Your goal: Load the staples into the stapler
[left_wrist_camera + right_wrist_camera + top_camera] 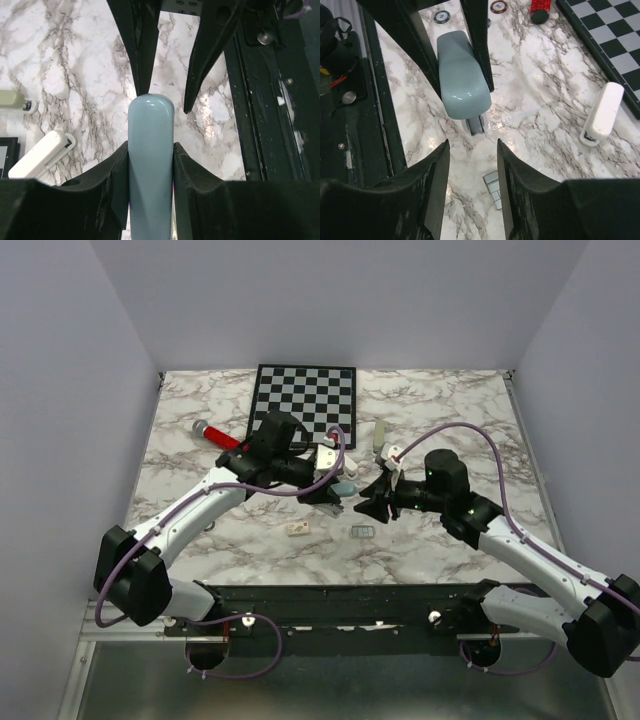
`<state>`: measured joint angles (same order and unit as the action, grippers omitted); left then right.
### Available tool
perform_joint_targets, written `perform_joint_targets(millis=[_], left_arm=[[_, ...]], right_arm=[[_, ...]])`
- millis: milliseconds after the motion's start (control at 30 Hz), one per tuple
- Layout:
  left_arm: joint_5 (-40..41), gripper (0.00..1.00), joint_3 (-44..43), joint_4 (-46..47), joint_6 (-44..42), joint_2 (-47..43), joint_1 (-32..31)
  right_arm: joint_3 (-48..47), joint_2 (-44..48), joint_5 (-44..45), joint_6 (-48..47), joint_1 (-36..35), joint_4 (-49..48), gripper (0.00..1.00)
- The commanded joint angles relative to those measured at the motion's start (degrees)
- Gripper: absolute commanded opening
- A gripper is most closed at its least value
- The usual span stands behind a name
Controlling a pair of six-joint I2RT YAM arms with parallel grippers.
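The pale blue stapler [346,487] is in the air above the middle of the table, and my left gripper [333,490] is shut on it. In the left wrist view the stapler [150,165] fills the gap between both black fingers, touching each. My right gripper [370,503] faces it, open and empty. In the right wrist view its fingertips [473,144] stand just short of the stapler's [462,82] rounded end, where a metal strip [476,124] shows underneath. The staples [363,531], a small silvery block, lie flat on the marble, partly hidden behind the right finger [494,184].
A white stapler [327,456] and a pale one [380,435] lie behind the grippers. A chessboard [305,395] is at the back, with a red-handled tool [215,435] to its left. A small beige block [298,529] lies near the front. Poker chips [442,17] are beyond the stapler.
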<state>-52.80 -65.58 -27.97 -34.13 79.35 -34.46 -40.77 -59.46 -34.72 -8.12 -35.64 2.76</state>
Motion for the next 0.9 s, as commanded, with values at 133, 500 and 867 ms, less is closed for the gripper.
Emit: perform_joint_targets(millis=[133, 500, 867], left_arm=[[7.61, 0.0, 13.1, 26.0, 13.11, -6.05, 0.71], [19.65, 0.0, 31.73, 75.14, 32.01, 1.14, -0.7], [27.74, 0.0, 34.91, 83.97, 34.66, 12.05, -3.68]], right_arm=[[6.66, 4.0, 15.1, 10.29, 0.04, -6.89, 0.51], [12.91, 4.0, 19.51, 19.54, 0.04, -10.94, 0.51], [15.9, 3.21, 20.83, 19.9, 0.04, -10.5, 0.51]])
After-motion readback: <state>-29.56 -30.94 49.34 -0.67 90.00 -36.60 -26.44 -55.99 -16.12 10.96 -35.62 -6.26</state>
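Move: The open table I'm taking the blue stapler to lies about 7 cm ahead of my left hand, 3 cm right and some 17 cm below; the white stapler is roughly 18 cm ahead and 4 cm right, the staple pack 1 cm ahead and 9 cm right, the cream box 1 cm ahead and 8 cm left. From my right hand the staple pack is about 1 cm ahead, 2 cm right and 16 cm below, and the held stapler's blue end 2 cm ahead and 4 cm left. I keep my left grip on the opened blue stapler and lower it about 10 cm, swinging forward some 6 cm towards the white stapler while the wrist turns counter-clockwise about 30 degrees. My empty right hand, its fingers staying half open, draws away from the stapler: down 7 cm towards the staple pack and a little right, turning clockwise some 25 degrees and tipping. ##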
